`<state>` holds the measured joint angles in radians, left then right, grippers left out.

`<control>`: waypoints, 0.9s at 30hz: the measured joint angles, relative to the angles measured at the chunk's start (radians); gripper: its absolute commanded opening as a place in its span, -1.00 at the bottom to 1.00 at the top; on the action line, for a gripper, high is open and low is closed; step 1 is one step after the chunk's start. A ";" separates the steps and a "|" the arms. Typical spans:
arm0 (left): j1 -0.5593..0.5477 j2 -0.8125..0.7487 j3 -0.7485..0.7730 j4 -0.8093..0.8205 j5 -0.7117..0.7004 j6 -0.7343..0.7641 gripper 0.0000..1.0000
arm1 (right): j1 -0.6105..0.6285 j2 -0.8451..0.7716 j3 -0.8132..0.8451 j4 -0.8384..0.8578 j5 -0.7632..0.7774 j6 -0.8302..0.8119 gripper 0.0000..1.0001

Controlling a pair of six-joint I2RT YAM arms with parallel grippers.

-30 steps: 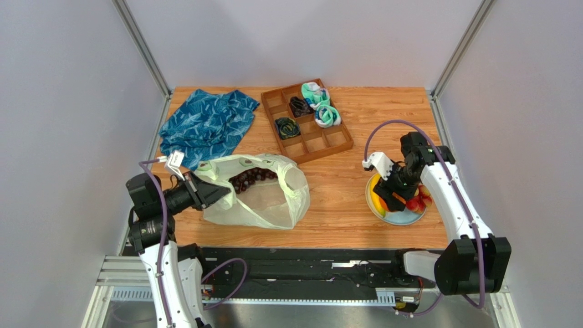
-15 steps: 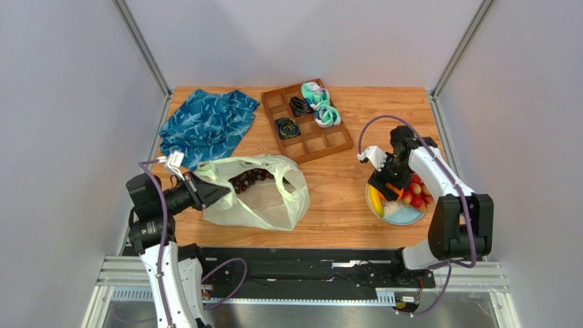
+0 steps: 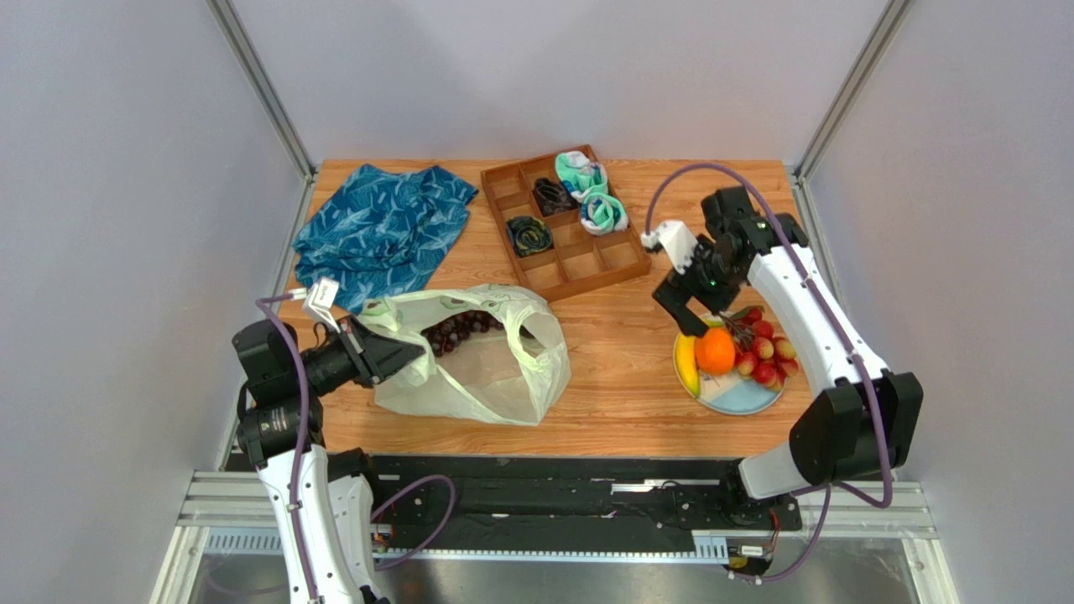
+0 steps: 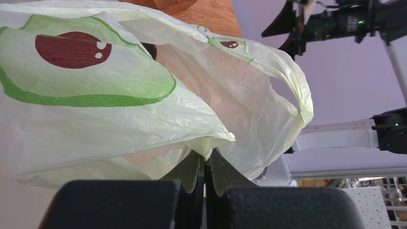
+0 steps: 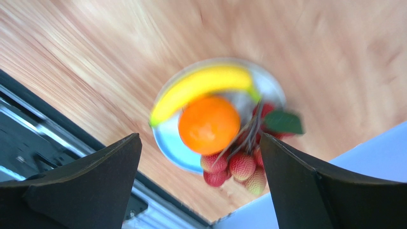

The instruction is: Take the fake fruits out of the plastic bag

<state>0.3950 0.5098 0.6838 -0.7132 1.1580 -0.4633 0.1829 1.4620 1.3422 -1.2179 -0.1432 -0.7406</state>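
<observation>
The plastic bag [image 3: 485,352] lies at the table's left, mouth open, a dark purple grape bunch [image 3: 456,331] inside. My left gripper [image 3: 410,359] is shut on the bag's left edge; the pinched fold shows in the left wrist view [image 4: 210,145]. A blue plate [image 3: 744,394] at the right holds a yellow banana [image 3: 686,364], an orange [image 3: 715,350] and a red fruit bunch [image 3: 764,355]. My right gripper [image 3: 678,292] is open and empty, above and behind the plate. The right wrist view shows the orange [image 5: 209,125], banana [image 5: 200,88] and red bunch [image 5: 239,167] below.
A brown compartment tray [image 3: 565,223] with teal-white socks [image 3: 593,195] and black cords [image 3: 530,234] stands at the back middle. A blue patterned cloth [image 3: 378,229] lies at the back left. The table's front edge runs along a black rail [image 3: 567,485].
My right gripper has let go of the orange on the plate, opened, and lifted up and back toward the left. The left arm and bag have not moved.
</observation>
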 measured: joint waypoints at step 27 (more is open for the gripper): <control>0.000 -0.025 0.027 -0.108 0.008 0.028 -1.00 | 0.837 0.369 0.365 0.155 -0.161 0.097 -0.35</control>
<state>0.3950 0.4847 0.7109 -0.8215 1.1656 -0.4355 1.0199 1.8313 1.7073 -1.0626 -0.3046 -0.6441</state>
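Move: The dark grapes lie in the open plastic bag, some 40 cm left of the right hand, 2 cm farther out and 10 cm lower. The bag's middle is about 38 cm left, 2 cm back and 7 cm down; the orange on the plate is 2 cm back, 5 cm right and 8 cm below, and the wooden tray some 22 cm ahead, 23 cm left and 11 cm down. From the left hand, the grapes are roughly 10 cm ahead, 5 cm right and 16 cm below. Leftward in a fast, high arc, the empty right hand swings about 30 cm from above the plate towards the grapes, climbing and drawing back some 8 cm overall, then plunges nearly 20 cm into the bag's mouth. It turns some 45 degrees counter-clockwise while its wide-open fingers narrow to about a third. The left hand keeps its pinch on the bag's rim. ##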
